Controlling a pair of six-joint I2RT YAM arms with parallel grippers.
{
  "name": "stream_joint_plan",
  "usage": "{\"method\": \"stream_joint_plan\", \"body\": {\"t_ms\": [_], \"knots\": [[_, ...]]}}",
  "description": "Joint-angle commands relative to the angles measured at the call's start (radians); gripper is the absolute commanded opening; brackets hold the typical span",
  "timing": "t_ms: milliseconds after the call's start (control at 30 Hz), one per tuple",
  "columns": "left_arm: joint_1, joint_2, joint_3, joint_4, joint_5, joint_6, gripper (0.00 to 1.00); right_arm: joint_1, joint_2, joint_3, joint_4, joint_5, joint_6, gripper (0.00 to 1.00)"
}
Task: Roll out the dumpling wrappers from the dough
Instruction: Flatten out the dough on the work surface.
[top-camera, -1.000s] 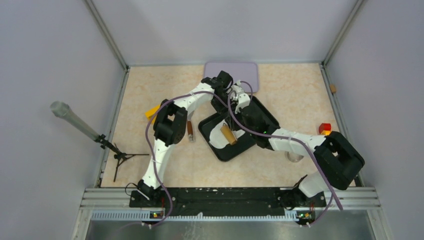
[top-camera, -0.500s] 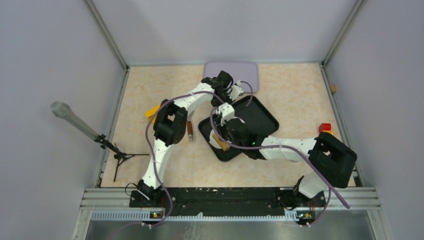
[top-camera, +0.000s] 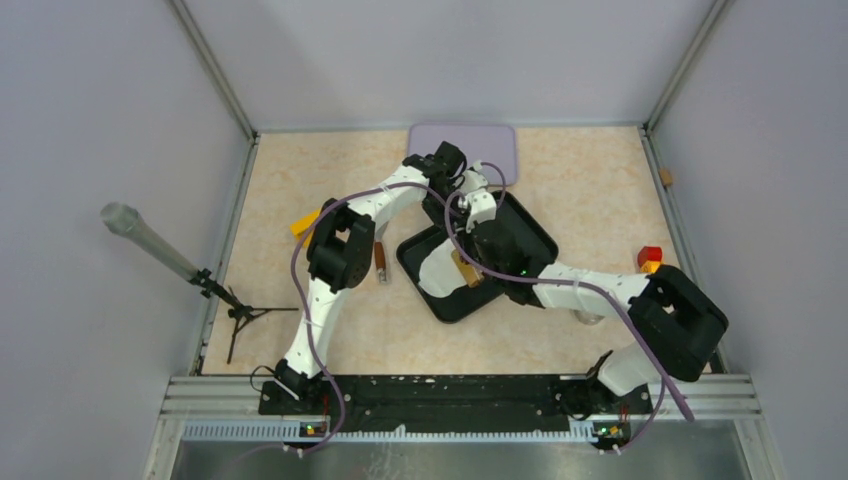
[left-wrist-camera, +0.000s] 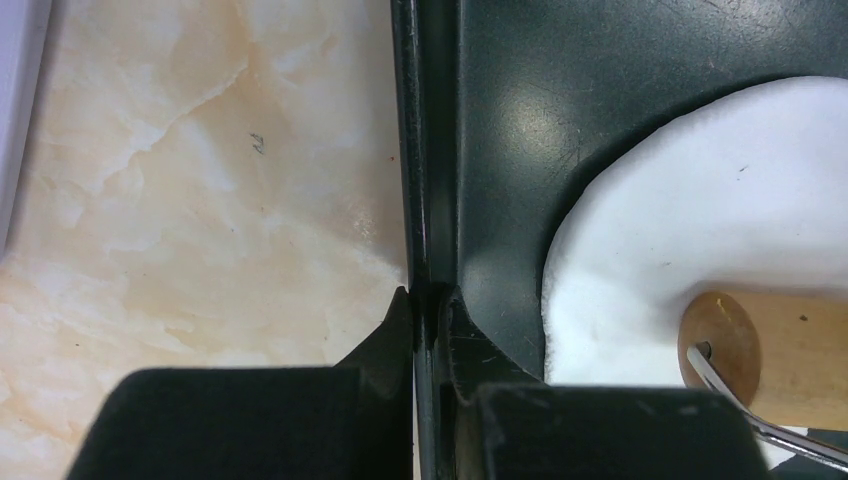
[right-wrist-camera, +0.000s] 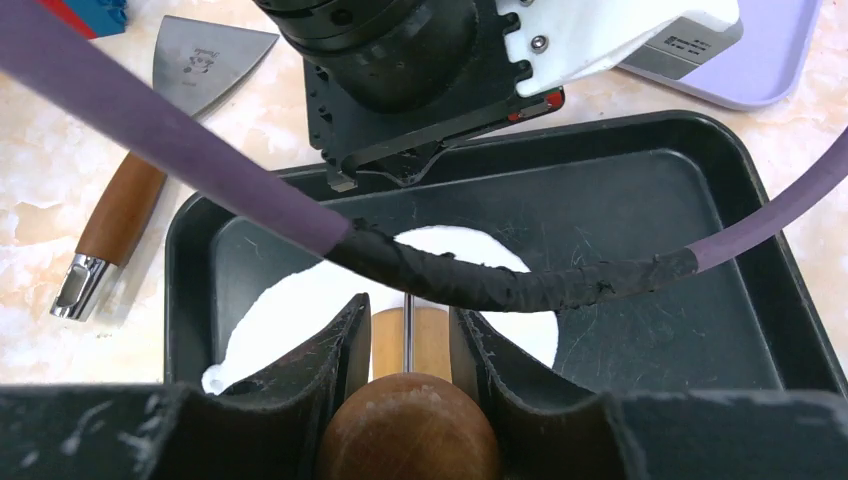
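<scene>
The dough (right-wrist-camera: 290, 310) lies rolled out as a flat, oblong white sheet in the black tray (right-wrist-camera: 183, 270). A wooden roller (right-wrist-camera: 408, 345) rests on it, and my right gripper (right-wrist-camera: 408, 315) is shut on the roller's handle. In the top view the roller (top-camera: 464, 270) sits over the dough (top-camera: 433, 270) in the tray's near-left half. My left gripper (left-wrist-camera: 426, 305) is shut on the tray's rim (left-wrist-camera: 425, 150), with the dough's edge (left-wrist-camera: 700, 220) just to its right. In the top view that gripper (top-camera: 443, 210) stands at the tray's far-left edge. No dumpling wrappers are in view.
A bench scraper (right-wrist-camera: 120, 205) with a wooden handle lies on the table left of the tray. A purple board (top-camera: 462, 150) sits behind it. A red and yellow block (top-camera: 650, 257) is at the right, and a tripod stand (top-camera: 185, 268) at the left wall.
The right gripper pushed the roller toward the tray's near-left corner, then drew it back to about where it began. The left gripper has kept its hold on the rim.
</scene>
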Motion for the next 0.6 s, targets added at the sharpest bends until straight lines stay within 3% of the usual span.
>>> {"method": "stream_joint_plan", "body": {"t_ms": [0,333,567], "knots": [[-0.002,-0.055,0.027,0.004,-0.062,0.059,0.0,-0.01,0.072,-0.07,-0.287,-0.056,-0.021,0.0],[-0.002,-0.056,0.035,-0.003,-0.065,0.052,0.0,0.207,0.178,-0.012,-0.292,-0.142,-0.039,0.0],[-0.002,-0.056,0.035,-0.005,-0.066,0.057,0.0,0.289,0.179,0.015,-0.323,-0.162,-0.044,0.0]]}}
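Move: The right hand holds the rolling pin's handle, with the roller about 8 cm below and 1 cm back and right of it. The dough's near-left edge lies 5 cm back, 6 cm left and 10 cm down; its middle is level and 1 cm left. The spatula handle is level, about 17 cm left. From the left hand, pinching the tray's far rim, the dough's middle lies some 8 cm back, 4 cm right and slightly lower. The right hand, still gripping the handle, sweeps the roller leftward and back towards itself across the dough, about 11 cm from the middle towards the near-left edge, at almost constant height. As it goes, the wrist swings roughly 20 degrees counter-clockwise, while the left hand stays put and keeps the tray's rim pinched. ##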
